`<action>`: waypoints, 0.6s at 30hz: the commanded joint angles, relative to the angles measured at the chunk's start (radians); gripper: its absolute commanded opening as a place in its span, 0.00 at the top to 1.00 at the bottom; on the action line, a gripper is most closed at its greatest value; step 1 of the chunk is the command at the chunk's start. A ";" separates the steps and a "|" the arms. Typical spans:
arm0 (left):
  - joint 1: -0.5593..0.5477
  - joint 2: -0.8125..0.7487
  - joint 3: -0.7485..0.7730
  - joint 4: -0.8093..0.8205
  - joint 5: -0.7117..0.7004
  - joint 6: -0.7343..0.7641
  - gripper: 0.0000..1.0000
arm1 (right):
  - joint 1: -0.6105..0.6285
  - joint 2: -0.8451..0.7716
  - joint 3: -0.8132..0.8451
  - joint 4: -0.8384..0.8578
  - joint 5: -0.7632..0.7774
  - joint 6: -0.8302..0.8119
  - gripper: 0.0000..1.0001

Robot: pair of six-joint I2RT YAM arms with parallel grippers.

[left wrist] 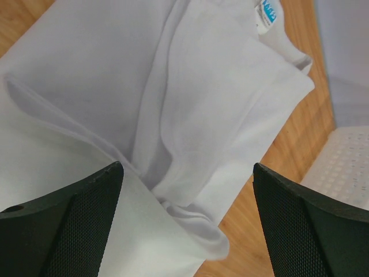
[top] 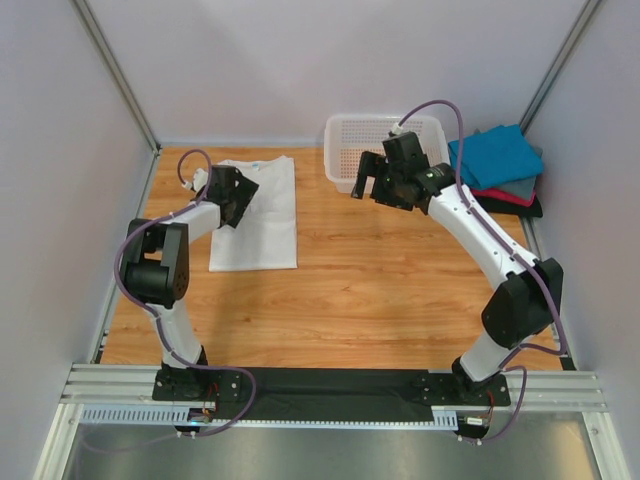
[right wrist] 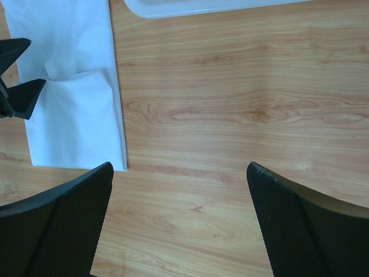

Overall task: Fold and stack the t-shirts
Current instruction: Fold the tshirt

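Note:
A plain white t-shirt (top: 265,215) lies flat at the back left of the table, folded into a broad rectangle. In the left wrist view the white t-shirt (left wrist: 202,104) shows soft creases, a folded sleeve and a small blue neck label (left wrist: 266,12). My left gripper (top: 240,195) hovers open over the shirt's left part; nothing sits between its fingers (left wrist: 69,225). My right gripper (top: 362,178) hangs open above bare wood by the basket, holding nothing (right wrist: 180,219). Folded t-shirts (top: 497,160) are stacked at the back right, teal on top, then grey, red and black.
A white plastic mesh basket (top: 345,140) stands at the back centre, its rim (right wrist: 190,7) along the top of the right wrist view. White walls and metal posts close in the table. The wooden table (top: 400,290) stretches between the arms.

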 commanded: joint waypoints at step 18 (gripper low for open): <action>0.045 -0.370 0.060 -0.214 -0.112 0.393 0.01 | 0.127 0.163 0.063 0.228 -0.219 -0.036 0.01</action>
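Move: The folded t-shirt's middle lies almost under the left hand, some 2 cm to its right, 1 cm back and 5 cm below, with the collar about 15 cm ahead and 2 cm to the right. From the right hand, the t-shirt's middle is roughly 29 cm left, 6 cm ahead and 18 cm down; the laundry basket stands some 22 cm ahead and 8 cm right, 13 cm below. The left hand skims forward another 2.5 cm over the t-shirt's turned-up flap, fingers still wide open, then climbs clear of the cloth by about 11 cm, easing back and left as its fingers tip upward. Meanwhile the right hand, empty and open, sets off to its left towards the t-shirt, about 8 cm at nearly constant height, turning some 10 degrees counter-clockwise. ##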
